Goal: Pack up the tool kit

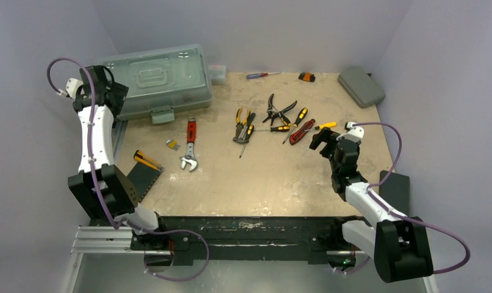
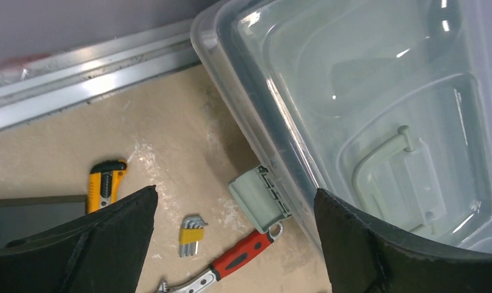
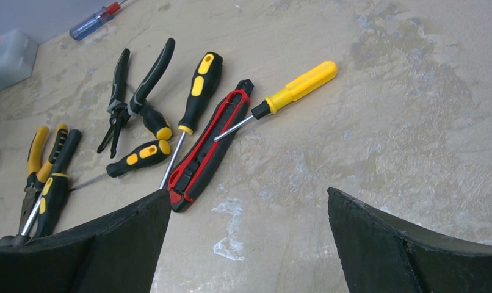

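The grey-green toolbox (image 1: 158, 79) stands at the back left with its translucent lid down and its front latch (image 2: 260, 198) hanging open. My left gripper (image 1: 104, 85) is open and empty, raised over the toolbox's left end (image 2: 365, 91). On the table lie a red-handled wrench (image 1: 190, 144), hex keys (image 2: 191, 235) and a yellow utility knife (image 2: 106, 183). My right gripper (image 1: 324, 139) is open and empty, just right of a red-black knife (image 3: 210, 146) and a yellow screwdriver (image 3: 292, 91). Pliers (image 1: 240, 122) and more screwdrivers (image 1: 295, 122) lie mid-table.
A small flat grey case (image 1: 361, 86) sits at the back right corner. A blue-red screwdriver (image 1: 260, 75) and a small orange-black item (image 1: 306, 77) lie along the back edge. A black toothed panel (image 1: 143, 178) lies at the left edge. Walls close in on three sides.
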Available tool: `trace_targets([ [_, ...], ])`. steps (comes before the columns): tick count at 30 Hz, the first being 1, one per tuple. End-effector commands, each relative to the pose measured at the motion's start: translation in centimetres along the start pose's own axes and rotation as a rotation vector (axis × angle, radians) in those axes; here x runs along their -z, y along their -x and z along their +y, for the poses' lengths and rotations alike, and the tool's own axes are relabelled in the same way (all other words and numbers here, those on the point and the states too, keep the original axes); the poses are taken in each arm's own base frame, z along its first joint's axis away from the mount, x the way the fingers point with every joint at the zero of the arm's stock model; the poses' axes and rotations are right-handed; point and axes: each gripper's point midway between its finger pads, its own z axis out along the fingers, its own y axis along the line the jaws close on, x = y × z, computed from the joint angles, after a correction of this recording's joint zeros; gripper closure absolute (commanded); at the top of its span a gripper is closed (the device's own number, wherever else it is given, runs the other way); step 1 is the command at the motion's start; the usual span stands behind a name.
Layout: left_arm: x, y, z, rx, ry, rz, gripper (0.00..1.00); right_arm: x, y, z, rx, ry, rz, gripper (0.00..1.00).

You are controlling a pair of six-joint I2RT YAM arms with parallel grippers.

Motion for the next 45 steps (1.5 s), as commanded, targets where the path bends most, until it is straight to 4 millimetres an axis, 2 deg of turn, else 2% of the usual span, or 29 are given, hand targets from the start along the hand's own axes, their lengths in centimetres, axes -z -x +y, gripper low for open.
trace_targets([
  [1,-1.1,0.1,-0.9,0.133,-0.062,0.063,0.05,-0.6,1.3,1.1,-0.022,0.031,-0.034,0.01],
  [5,-3.6,0.8,-0.5,0.238,-0.071,0.086,0.12,-0.6,1.2,1.3,-0.019,0.042,-0.025,0.01],
  [9,-5.9,1.1,-0.3,0.251,-0.06,0.145,0.12,-0.4,1.6,1.3,0.006,0.045,-0.044,0.01],
  [14,-7.0,0.9,-2.3,0.296,-0.204,0.196,0.13,-0.7,1.0,1.9,-0.01,0.081,-0.024,0.01],
  [18,-8.0,-0.2,-2.3,0.315,-0.208,0.238,0.13,-0.9,0.8,1.9,-0.006,0.077,-0.007,0.01],
  [22,-8.5,-2.3,-2.6,0.337,-0.242,0.311,0.19,-0.7,0.8,1.9,-0.007,0.081,-0.015,0.01],
  [24,-8.6,-3.7,-2.0,0.328,-0.218,0.331,0.2,-0.7,0.8,1.9,-0.01,0.081,-0.016,0.01],
  [29,-7.5,-7.9,-1.7,0.318,-0.2,0.392,0.25,-0.5,0.8,1.9,-0.013,0.081,-0.017,0.01],
  [32,-6.7,-9.4,-1.6,0.3,-0.196,0.397,0.49,-0.3,0.8,1.9,-0.016,0.085,-0.02,0.01],
  [33,-6.3,-9.9,-1.5,0.301,-0.191,0.404,0.51,-0.3,0.8,1.9,-0.016,0.085,-0.021,0.01],
  [40,-1.9,-12.8,-2.2,0.275,-0.233,0.397,0.48,-0.3,0.7,1.9,-0.018,0.091,-0.018,0.01],
  [45,1.0,-13.5,-4.4,0.262,-0.326,0.404,0.47,-0.3,0.6,2.0,-0.017,0.095,-0.015,0.01],
])
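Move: The tool box's open latch flap lies about 8 cm ahead of the left hand, 6 cm to its right and 14 cm below; the tool box's middle is some 17 cm straight ahead and 17 cm down. On the table, 24 cm below, the hex keys sit about 1 cm ahead and 9 cm right, the adjustable wrench 3 cm ahead and 16 cm right. From the right hand the flap is roughly 28 cm ahead and 52 cm left, nearly level. The tool box's front and its latch flap are what the empty left hand works towards: it goes forward about 7 cm, dropping 5 cm and first bearing a little left, then sweeps some 14 cm right, sinking further and drawing back near the flap. Meanwhile its left side rolls down about 30 degrees, the fingers swing from forward-left to forward, and they close from nearly wide to about half; contact can't be seen. ##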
